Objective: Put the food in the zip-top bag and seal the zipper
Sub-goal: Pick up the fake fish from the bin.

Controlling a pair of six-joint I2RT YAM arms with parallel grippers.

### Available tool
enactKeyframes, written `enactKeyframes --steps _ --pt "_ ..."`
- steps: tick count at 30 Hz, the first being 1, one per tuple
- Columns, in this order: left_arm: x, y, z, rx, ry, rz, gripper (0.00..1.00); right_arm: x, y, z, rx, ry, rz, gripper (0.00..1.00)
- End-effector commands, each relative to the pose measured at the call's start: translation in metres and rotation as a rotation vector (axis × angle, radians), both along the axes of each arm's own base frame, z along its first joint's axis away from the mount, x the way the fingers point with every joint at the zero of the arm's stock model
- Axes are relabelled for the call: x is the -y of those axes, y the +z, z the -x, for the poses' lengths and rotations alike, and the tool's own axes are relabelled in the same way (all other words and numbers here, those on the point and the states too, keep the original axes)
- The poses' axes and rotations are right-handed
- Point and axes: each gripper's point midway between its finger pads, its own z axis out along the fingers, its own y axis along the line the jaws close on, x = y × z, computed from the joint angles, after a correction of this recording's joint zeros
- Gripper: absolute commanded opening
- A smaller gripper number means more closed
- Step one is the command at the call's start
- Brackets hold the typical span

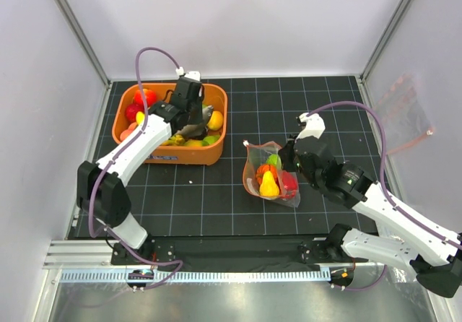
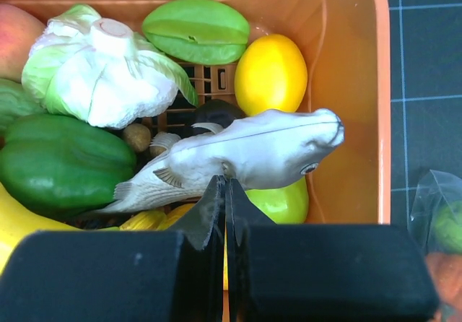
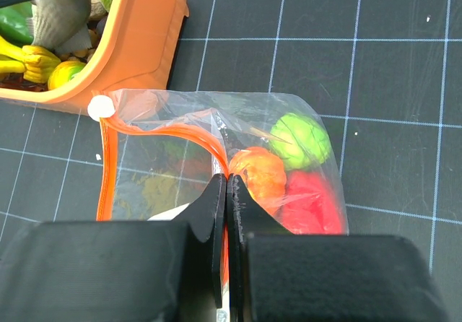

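Observation:
In the left wrist view, my left gripper [image 2: 225, 182] is shut on the belly fin of a grey toy fish [image 2: 260, 149] lying on the food in the orange tub [image 2: 354, 84]. From above, the fish [image 1: 195, 129] sits near the tub's right side under the left gripper [image 1: 190, 123]. The zip-top bag [image 1: 271, 174] lies right of the tub, holding a lime-green piece [image 3: 299, 140], an orange piece [image 3: 260, 172] and a red piece [image 3: 310, 206]. My right gripper [image 3: 227, 179] is shut on the zipper [image 3: 170, 129], whose white tab [image 3: 100, 107] sits at the far left. The bag mouth gapes.
The tub [image 1: 173, 156] also holds a white-green cabbage [image 2: 101, 69], a yellow lemon [image 2: 271, 73], a green starfruit [image 2: 196, 29], a green pepper [image 2: 61, 163] and a banana [image 2: 14, 224]. Pale walls enclose the black gridded mat [image 1: 202, 199].

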Motion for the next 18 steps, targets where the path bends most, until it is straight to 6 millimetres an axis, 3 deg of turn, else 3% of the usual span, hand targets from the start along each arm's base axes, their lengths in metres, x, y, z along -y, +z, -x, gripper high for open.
enactKeyframes --steps 1,6,14,18 --pt "-0.001 0.039 -0.004 0.101 0.021 0.063 0.0 0.002 0.005 0.0 0.016 -0.013 -0.023 0.01" --pt "0.001 0.075 0.008 0.172 -0.012 0.126 0.0 0.001 0.006 -0.001 0.015 -0.01 -0.029 0.01" --pt "0.009 0.148 0.05 0.294 -0.126 0.29 0.0 -0.003 0.013 -0.004 0.029 0.005 -0.014 0.01" --pt "0.025 0.167 0.071 0.302 -0.239 0.379 0.0 -0.007 0.02 -0.009 0.04 0.008 -0.009 0.01"
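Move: The left hand already holds the fake fish by its fin, just lifted over the bin; the open bag it is meant for lies about 15 cm back, 23 cm to its right and 11 cm below. Under the fish in the bin are the lemon, some 6 cm ahead and 5 cm right, and the green pepper, 2 cm ahead and 10 cm left, both roughly 13 cm down. From the right hand, the bag's middle is about 2 cm ahead, 2 cm left and 14 cm below. Up at a gathering pace, some 13 cm, and increasingly back by about 6 cm, the left hand carries the fish clear above the bin with its fingers still shut on the fin. Meanwhile the wrist tips the fingertips up about 15 degrees, rolls its left side down by as much and turns slightly clockwise. The right hand stays put, pinching the bag's edge. ##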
